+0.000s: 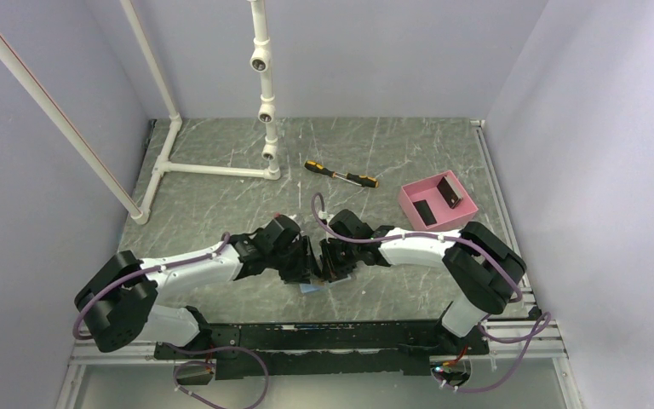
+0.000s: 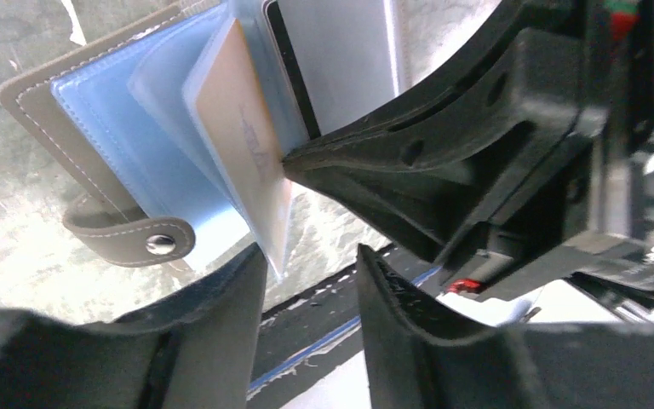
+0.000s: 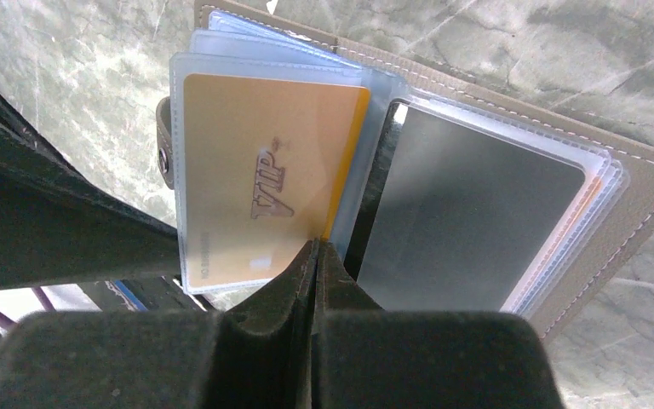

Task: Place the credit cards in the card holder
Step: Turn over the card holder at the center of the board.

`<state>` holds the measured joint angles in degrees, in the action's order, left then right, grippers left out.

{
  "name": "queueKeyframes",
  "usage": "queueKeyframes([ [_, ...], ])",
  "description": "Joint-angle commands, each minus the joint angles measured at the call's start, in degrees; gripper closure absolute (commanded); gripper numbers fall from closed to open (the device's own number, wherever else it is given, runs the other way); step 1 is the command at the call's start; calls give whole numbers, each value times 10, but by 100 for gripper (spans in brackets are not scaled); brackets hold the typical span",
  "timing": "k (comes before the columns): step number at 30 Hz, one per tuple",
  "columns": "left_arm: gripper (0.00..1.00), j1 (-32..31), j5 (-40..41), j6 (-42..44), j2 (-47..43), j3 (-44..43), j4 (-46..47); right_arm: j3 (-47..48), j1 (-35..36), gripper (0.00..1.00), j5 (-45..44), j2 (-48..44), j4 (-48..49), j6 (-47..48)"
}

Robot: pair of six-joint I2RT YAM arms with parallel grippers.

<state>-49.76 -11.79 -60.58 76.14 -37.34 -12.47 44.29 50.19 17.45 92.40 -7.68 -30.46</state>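
Observation:
The card holder [image 3: 639,183] lies open on the table, grey outside with light-blue clear sleeves [image 2: 111,128]. A tan credit card [image 3: 255,183] marked VIP sits in the left sleeve, its orange right edge showing. My right gripper [image 3: 317,245] is shut on that card's lower right corner. A dark grey credit card [image 3: 468,221] fills the right sleeve. My left gripper [image 2: 311,251] stands open just below the holder, with the corner of the tan card's sleeve [image 2: 274,247] hanging beside its left finger [image 2: 213,324]. In the top view both grippers [image 1: 315,260] meet over the holder [image 1: 311,289].
A pink tray [image 1: 409,200] at the right holds two dark cards [image 1: 424,211]. A yellow-and-black screwdriver [image 1: 341,173] lies behind the grippers. A white pipe frame [image 1: 213,169] stands at the back left. The holder's snap strap [image 2: 132,239] points toward the left gripper.

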Motion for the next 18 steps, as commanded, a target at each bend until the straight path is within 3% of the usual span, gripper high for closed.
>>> queueKeyframes([
  [1, 46, -4, 33, 7, -23, -27, -39, -8, 3, 100, -12, -5, -5, 6],
  [9, 32, -5, 67, 4, -77, -13, -80, -9, 3, 100, -4, 5, 4, 6],
  [18, 32, -5, 43, 9, -17, -18, -42, -8, 3, 100, 1, 13, 9, 5],
])
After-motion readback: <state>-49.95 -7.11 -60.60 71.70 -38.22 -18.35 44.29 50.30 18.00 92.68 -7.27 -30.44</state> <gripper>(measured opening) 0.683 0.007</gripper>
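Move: The raised clear leaf with the orange VIP credit card is centred about 4 cm ahead of the left hand, 1 cm to its right and 3 cm below. From that hand, the card holder's fold is some 4 cm ahead, 4 cm right, 5 cm down; the snap strap 1 cm ahead, 3 cm left, 5 cm down; the dark card 3 cm ahead, 8 cm right, 5 cm down. The orange card is about 3 cm ahead of the right hand and 2 cm left, at roughly its height. Upward and to the left, the left hand backs off the leaf's near outer corner, rising about 2 cm and shifting 1.5 cm left, then dips back down about 1 cm. Its fingers spread noticeably and come free of the leaf. The right hand stays put, shut fingertips still resting at the near end of the leaf's inner edge, beside the fold. ##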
